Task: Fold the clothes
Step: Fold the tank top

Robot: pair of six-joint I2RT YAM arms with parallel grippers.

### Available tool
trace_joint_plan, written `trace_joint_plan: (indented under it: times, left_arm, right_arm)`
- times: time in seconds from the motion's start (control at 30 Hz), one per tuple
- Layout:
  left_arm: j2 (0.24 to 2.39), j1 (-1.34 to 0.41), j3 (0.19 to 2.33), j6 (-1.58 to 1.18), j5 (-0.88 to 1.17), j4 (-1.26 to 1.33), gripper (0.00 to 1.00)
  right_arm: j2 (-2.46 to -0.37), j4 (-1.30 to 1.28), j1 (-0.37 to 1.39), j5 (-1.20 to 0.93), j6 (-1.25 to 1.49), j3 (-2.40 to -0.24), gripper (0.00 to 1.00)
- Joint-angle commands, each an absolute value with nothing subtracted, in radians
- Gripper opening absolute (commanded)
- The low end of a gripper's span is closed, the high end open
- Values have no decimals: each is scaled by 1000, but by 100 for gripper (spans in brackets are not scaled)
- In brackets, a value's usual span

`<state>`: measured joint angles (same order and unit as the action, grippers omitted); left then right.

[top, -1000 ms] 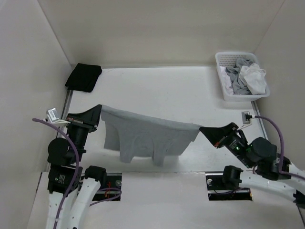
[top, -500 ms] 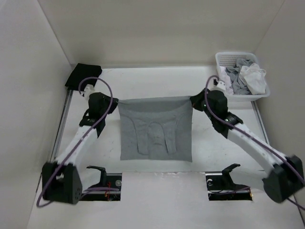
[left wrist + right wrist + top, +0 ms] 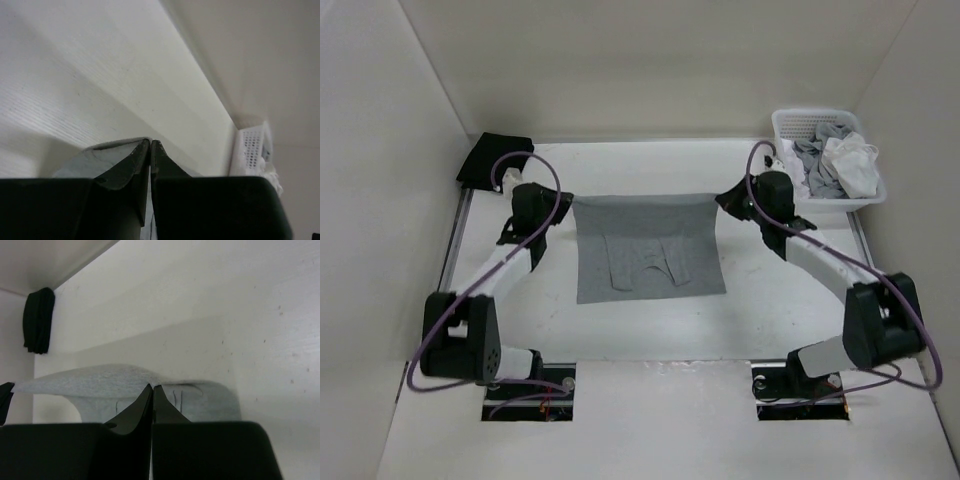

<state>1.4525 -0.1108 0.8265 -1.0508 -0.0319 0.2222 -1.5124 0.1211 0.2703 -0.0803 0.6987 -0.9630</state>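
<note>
The clothes (image 3: 650,245), a plain grey short-sleeved shirt, lie spread over the middle of the table with the sleeves folded in on top. My left gripper (image 3: 568,203) is shut on the far left corner and my right gripper (image 3: 720,203) is shut on the far right corner, so the far edge runs stretched between them, slightly raised. In the left wrist view the black jaws (image 3: 150,141) meet with grey fabric (image 3: 95,155) at their tips. In the right wrist view the shut jaws (image 3: 152,386) pinch the same grey cloth (image 3: 90,382).
A black square cloth (image 3: 497,158) lies at the back left corner, also in the right wrist view (image 3: 38,320). A white basket (image 3: 786,160) at the back right holds grey and white garments (image 3: 850,165); its perforated wall (image 3: 250,147) shows in the left wrist view. Walls enclose the table.
Both arms have reached from near their bases toward the back of the table, carrying the shirt's held edge with them. The shirt went from hanging in the air to lying on the table.
</note>
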Motion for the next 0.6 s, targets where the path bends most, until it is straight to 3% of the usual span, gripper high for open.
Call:
trace_joint_plan:
  times: [0.0, 0.23, 0.43, 0.57]
  left_arm:
    - [1269, -134, 653, -1040, -41, 305, 2]
    - [898, -140, 304, -1037, 15, 261, 3]
    - [551, -163, 206, -1026, 40, 16, 3]
    - [440, -194, 143, -1028, 23, -80, 4]
  right_arm:
    - [-1350, 212, 304, -77, 716, -809, 1]
    - [-1070, 209, 393, 8, 770, -479, 1]
    - [-849, 45, 484, 103, 840, -328, 0]
    - [-801, -18, 518, 132, 937, -255, 0]
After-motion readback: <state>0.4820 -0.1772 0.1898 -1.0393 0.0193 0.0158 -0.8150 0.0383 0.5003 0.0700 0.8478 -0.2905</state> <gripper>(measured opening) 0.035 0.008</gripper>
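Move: Each hand already pinches one end of the tank top's raised far edge. They head for the near edge of the lying layer: its left corner is about 23 cm back, 1 cm left and 14 cm below the left hand; its right corner is some 21 cm back, 4 cm right and 15 cm below the right hand. The straps lie about 11 cm back and 16 cm left of the right hand, on the cloth. The basket is roughly 17 cm ahead and 34 cm right of it. Both hands keep their pinch on the tank top's corners and draw the raised edge straight back over the lying straps towards the near edge, about 18 cm, fast at first and then slowing. The right sinks steadily by some 7 cm; the left rises a touch, dips to about 5 cm lower, then lifts again by 2 cm. The fingers stay shut. ##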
